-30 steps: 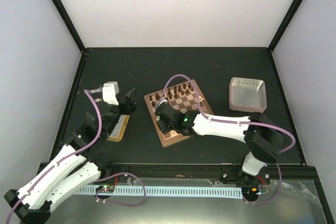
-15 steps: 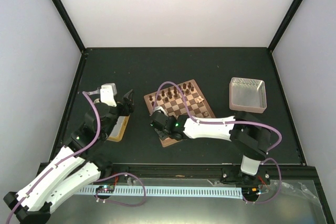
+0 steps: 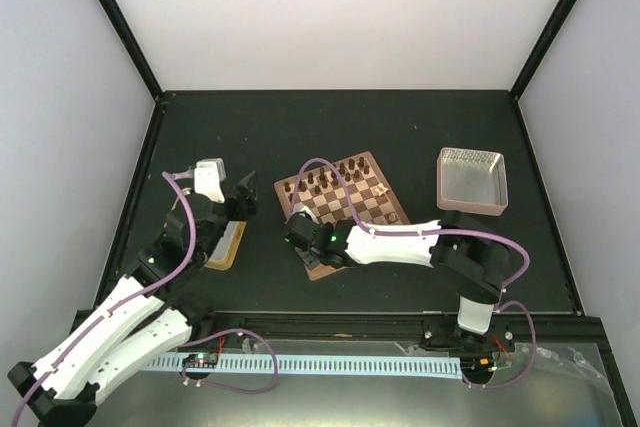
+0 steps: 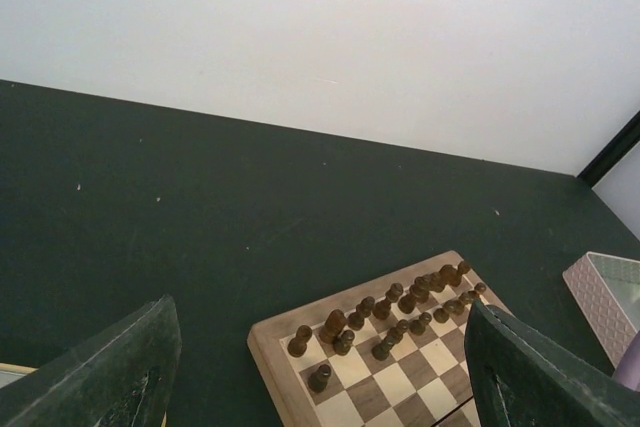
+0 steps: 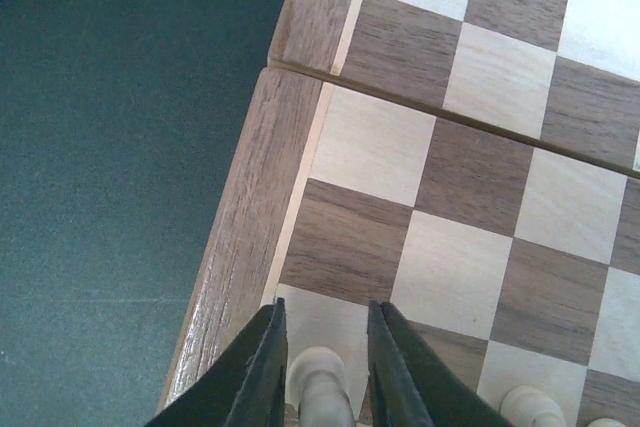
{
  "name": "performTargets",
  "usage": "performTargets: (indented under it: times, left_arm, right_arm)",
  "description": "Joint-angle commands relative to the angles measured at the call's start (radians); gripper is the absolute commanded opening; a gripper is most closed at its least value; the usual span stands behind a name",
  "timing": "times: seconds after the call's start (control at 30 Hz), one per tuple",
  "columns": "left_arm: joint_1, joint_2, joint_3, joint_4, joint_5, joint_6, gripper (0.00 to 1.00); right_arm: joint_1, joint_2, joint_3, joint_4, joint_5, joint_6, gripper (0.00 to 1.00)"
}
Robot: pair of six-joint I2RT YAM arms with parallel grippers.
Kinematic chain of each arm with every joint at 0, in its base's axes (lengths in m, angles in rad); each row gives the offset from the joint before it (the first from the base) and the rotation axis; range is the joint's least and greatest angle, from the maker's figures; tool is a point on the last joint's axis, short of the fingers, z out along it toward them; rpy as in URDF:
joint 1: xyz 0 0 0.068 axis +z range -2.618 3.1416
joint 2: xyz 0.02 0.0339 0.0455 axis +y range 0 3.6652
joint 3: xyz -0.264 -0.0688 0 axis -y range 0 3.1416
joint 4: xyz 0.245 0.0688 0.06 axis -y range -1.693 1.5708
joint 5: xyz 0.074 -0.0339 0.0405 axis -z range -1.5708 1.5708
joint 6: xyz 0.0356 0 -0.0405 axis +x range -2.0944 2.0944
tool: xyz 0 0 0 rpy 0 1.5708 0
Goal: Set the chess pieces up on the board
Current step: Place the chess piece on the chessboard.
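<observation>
The board (image 3: 372,203) lies mid-table, with dark chessmen (image 3: 330,179) in rows along its far side. My right gripper (image 3: 300,237) is low over the board's near-left corner. In the right wrist view its jaws (image 5: 326,307) stand slightly open around a cream chess piece (image 5: 320,377) on a light square beside the border (image 5: 240,247). The piece is close to the left finger (image 5: 255,377), with a gap on the right. Another cream piece (image 5: 530,407) stands on the row to its right. My left gripper (image 3: 238,199) hangs wide open and empty left of the board (image 4: 265,347).
A rectangular metal tray (image 3: 471,180) sits at the right of the table and shows in the left wrist view as well, the tray (image 4: 605,292). A flat tan tray (image 3: 228,245) lies under my left arm. Dark chessmen (image 4: 400,307) crowd the board's far rows.
My right gripper has come down over the board's near-left corner, and its jaws have parted a little around the cream piece. The left arm has hardly moved.
</observation>
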Motion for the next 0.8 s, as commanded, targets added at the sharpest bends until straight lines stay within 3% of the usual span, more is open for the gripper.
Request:
performTargets:
  times: [0.0,0.37,0.6,0.77]
  left_arm:
    - [0.007,0.007,0.006,-0.008,-0.015,0.015,0.79]
    - [0.006,0.015,0.012,-0.01,0.003,0.018,0.8]
    - [0.008,0.049,0.016,0.001,0.078,0.024,0.83]
    - [0.008,0.093,0.023,0.017,0.157,0.016,0.83]
  right_arm:
    - [0.003,-0.033,0.03,-0.018,0.007,0.008,0.28]
    - [-0.054,-0.207,0.032,-0.005,0.02,0.071,0.35]
    - [-0.314,-0.33,-0.079,-0.018,-0.006,0.117,0.44]
    - [-0.522,-0.343,-0.152,0.011,-0.166,0.079,0.45]
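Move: My right hand is low over the near-left corner of the board, its fingers already parting around the white pawn I have just set there. The lying white pieces are about 13 cm ahead and 15 cm to my right, roughly at fingertip height. The last pawn of the white row stands some 7 cm nearer than they do, and the end dark pawn about 4 cm beyond and 4 cm left of them. From my left hand the lying pieces are roughly 8 cm ahead, 28 cm right and well below. I open my right fingers further and lift straight up off the pawn. Then I swing right and forward across the board towards the lying white pieces, about 16 cm over the board and 11 cm up at the highest, starting to sink at the end. The wrist turns some 25 degrees clockwise on the way and the fingers stay half open. My left hand only eases a couple of centimetres right and down, empty. ##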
